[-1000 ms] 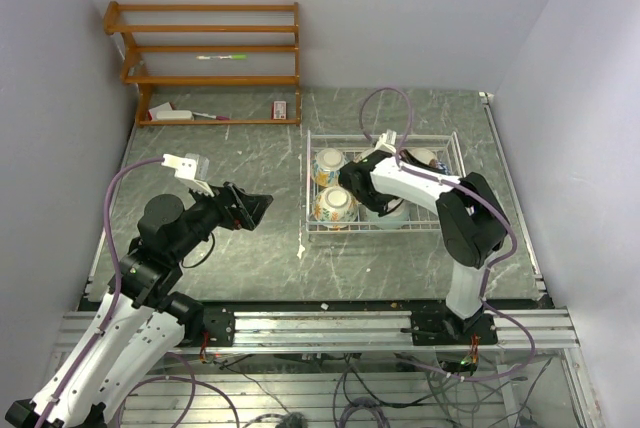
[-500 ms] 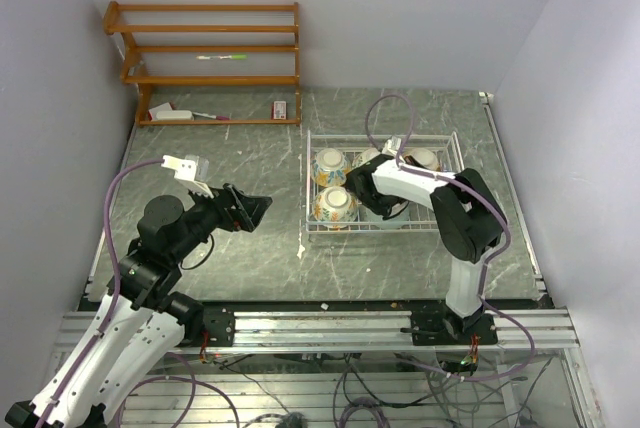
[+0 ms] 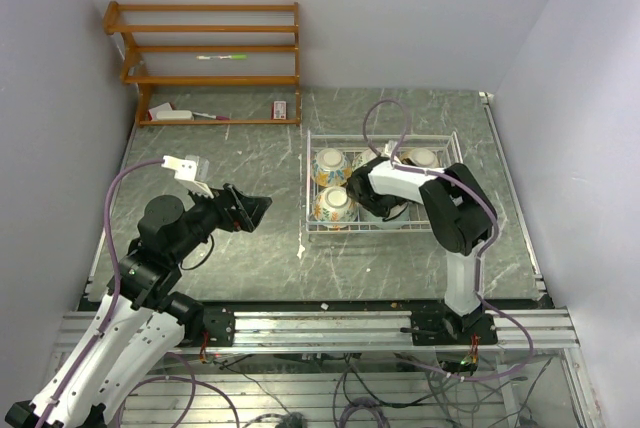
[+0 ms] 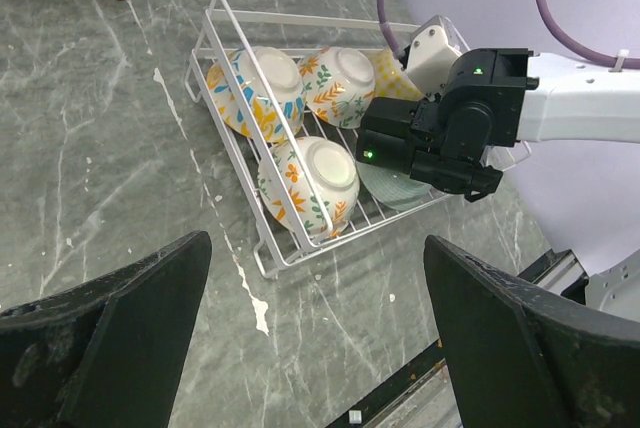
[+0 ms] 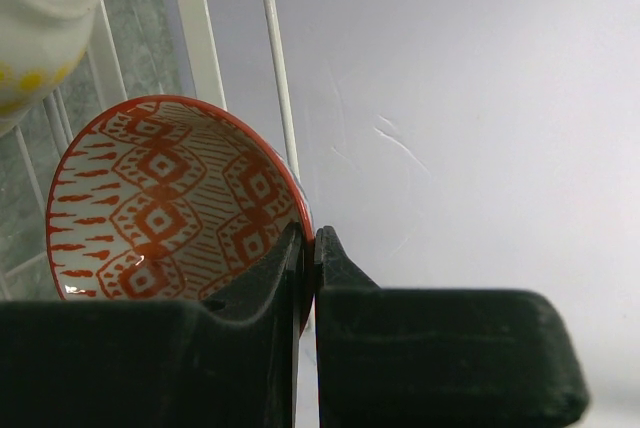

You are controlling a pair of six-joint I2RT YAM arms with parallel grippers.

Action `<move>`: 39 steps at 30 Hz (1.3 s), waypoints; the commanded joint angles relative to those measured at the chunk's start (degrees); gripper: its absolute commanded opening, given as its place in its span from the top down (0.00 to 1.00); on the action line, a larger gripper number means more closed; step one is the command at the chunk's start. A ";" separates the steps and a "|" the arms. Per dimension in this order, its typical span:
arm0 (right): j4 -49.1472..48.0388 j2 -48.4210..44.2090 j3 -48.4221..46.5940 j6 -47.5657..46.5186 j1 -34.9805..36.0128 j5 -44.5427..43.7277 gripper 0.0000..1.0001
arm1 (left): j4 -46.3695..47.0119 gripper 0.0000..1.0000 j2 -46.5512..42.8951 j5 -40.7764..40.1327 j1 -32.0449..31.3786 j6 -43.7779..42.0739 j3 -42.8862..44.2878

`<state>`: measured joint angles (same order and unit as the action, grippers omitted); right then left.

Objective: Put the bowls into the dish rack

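Note:
The white wire dish rack [image 3: 380,132] holds several bowls. Floral bowls [image 3: 335,204] lie upside down in its left half, also seen in the left wrist view [image 4: 310,180], with a pale teal bowl [image 4: 392,188] beside them. My right gripper [image 5: 310,248] is low inside the rack [image 5: 195,18], shut on the rim of a bowl with a red-orange diamond pattern [image 5: 160,208], which is tilted on edge. From above, that gripper [image 3: 362,198] hides this bowl. My left gripper [image 4: 318,278] hangs open and empty over bare table, left of the rack [image 4: 310,18].
A brown wooden shelf unit [image 3: 205,58] stands at the back left with small items on its lowest shelf. White flecks mark the grey marble table [image 3: 230,248] near the rack's front left corner. Walls close in on both sides.
The right arm has folded in toward the middle of the rack, and its wrist has sunk lower among the bowls. The left arm has not moved.

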<state>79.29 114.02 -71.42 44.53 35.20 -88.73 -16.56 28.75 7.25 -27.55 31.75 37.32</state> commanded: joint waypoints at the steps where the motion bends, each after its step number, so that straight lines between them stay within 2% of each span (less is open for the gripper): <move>1: -0.15 3.40 -0.23 1.80 0.06 -2.12 0.97 | -1.13 0.02 -0.63 -1.26 -0.13 -0.85 1.50; 11: -0.24 6.46 -2.45 4.70 2.24 1.65 0.87 | -3.09 0.02 -1.22 -2.54 -0.11 -1.41 2.61; 21: -0.26 6.08 -6.28 7.08 5.49 4.36 0.70 | -4.32 0.02 -1.58 -3.40 -0.12 -1.69 4.27; 31: -0.43 6.27 -10.24 7.98 6.93 7.14 0.67 | -3.61 0.02 -1.21 -3.05 -0.13 -1.53 4.15; 36: -8.87 2.76 -9.15 0.92 7.04 9.50 0.66 | -3.08 0.02 -1.14 -2.96 -0.13 -1.35 3.64; 39: -22.89 -2.46 -5.59 -12.86 7.01 14.26 0.65 | -2.87 0.02 -1.07 -2.92 -0.13 -1.34 3.63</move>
<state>75.16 117.84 -80.51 44.45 42.39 -82.21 -20.40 27.75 4.64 -27.55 30.63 39.99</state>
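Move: The right hand holds the blue-and-red bowl by its rim at the rack's right end, the bowl's middle about 2 cm ahead, 2 cm right and 4 cm below. The yellow-dotted bowl sits some 6 cm left of the hand, 3 cm ahead and 4 cm below; the green bowl about 16 cm left, 10 cm back and 7 cm lower. From the left hand the blue-and-red bowl lies roughly 45 cm right, 13 cm ahead and 15 cm below. The right fingers open about a third around the bowl's rim as the hand shifts some 6 cm left. ##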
